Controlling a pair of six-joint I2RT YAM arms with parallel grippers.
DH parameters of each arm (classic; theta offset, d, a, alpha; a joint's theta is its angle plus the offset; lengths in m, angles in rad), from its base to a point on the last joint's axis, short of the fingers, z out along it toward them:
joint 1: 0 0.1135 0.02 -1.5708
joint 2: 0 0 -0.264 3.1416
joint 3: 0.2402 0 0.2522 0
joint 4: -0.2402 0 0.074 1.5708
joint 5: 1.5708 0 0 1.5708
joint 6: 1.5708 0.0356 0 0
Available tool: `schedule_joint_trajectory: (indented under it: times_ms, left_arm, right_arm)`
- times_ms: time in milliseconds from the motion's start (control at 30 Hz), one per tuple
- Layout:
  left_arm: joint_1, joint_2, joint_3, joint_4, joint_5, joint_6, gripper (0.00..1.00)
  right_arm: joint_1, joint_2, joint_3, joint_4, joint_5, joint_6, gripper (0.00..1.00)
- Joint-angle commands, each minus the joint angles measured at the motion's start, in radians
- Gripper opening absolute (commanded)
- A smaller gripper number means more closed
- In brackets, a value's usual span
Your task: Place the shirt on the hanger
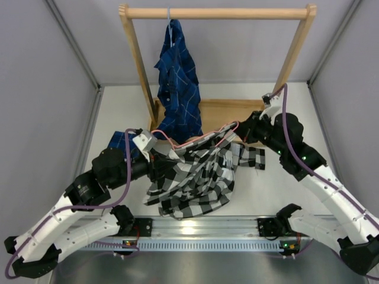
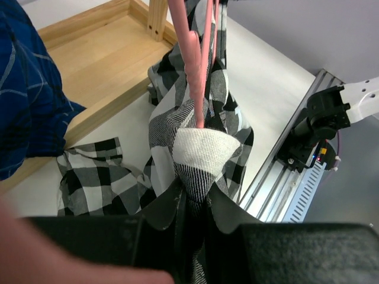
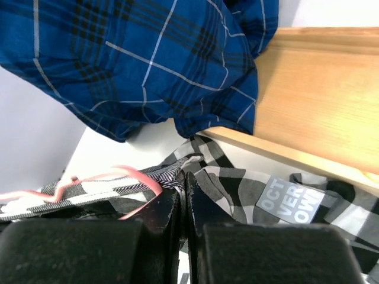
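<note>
The black-and-white check shirt (image 1: 195, 177) hangs bunched between my two grippers above the table. The pink wire hanger (image 1: 204, 140) runs through its upper edge from one gripper to the other. My left gripper (image 1: 155, 160) is shut on a fold of the shirt (image 2: 204, 151), and the hanger (image 2: 192, 65) rises just beyond that fold. My right gripper (image 1: 238, 133) is shut on a thin striped edge of the shirt (image 3: 237, 183), with the hanger (image 3: 118, 174) just left of its fingertips. Pale lettering (image 3: 290, 201) shows on the cloth to the right.
A wooden rack (image 1: 219, 13) stands at the back, and a dark blue shirt (image 1: 176, 89) hangs from it down to the wooden base (image 1: 228, 112). A metal rail (image 1: 201, 228) runs along the near edge. Grey walls close both sides.
</note>
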Motion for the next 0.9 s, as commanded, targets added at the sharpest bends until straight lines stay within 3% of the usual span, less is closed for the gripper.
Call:
schedule_joint_trajectory:
  times_ms: [0, 267, 700, 867]
  left_arm:
    - [0.001, -0.019, 0.026, -0.122, -0.002, 0.023, 0.00]
    - [0.000, -0.007, -0.011, -0.159, -0.055, 0.044, 0.00]
    - [-0.012, 0.246, 0.140, -0.179, -0.058, 0.132, 0.00]
    - [-0.141, 0.344, 0.235, -0.181, -0.081, 0.155, 0.00]
  right_arm:
    - [-0.041, 0.054, 0.142, -0.068, 0.084, -0.083, 0.00]
    - [-0.041, 0.180, 0.265, -0.195, 0.220, -0.173, 0.00]
    - [-0.036, 0.338, 0.479, -0.398, 0.395, -0.316, 0.00]
    - [0.028, 0.388, 0.571, -0.438, 0.481, -0.364, 0.00]
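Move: The right gripper's target is the hanger's right end, just off its pinched shirt edge: about 3 cm left and 1 cm back, near level. The blue shirt hangs some 17 cm left of this gripper and 10 cm farther out; the rack tray lies roughly 12 cm ahead, 8 cm left and 25 cm below. From the left gripper the hanger's right end is about 15 cm right and 10 cm ahead, the hook about 5 cm ahead, 2 cm left and 4 cm above. Keep both pinches on the shirt. Draw the right gripper forward about 6 cm and a little right, dipping some 3 cm and starting back up, while rolling it about 30 degrees so its fingers tip further down, keeping the cloth at the hanger's right end. Bring the left gripper along to the right and forward, likewise dipping then rising, as it carries its end of shirt and hanger. ##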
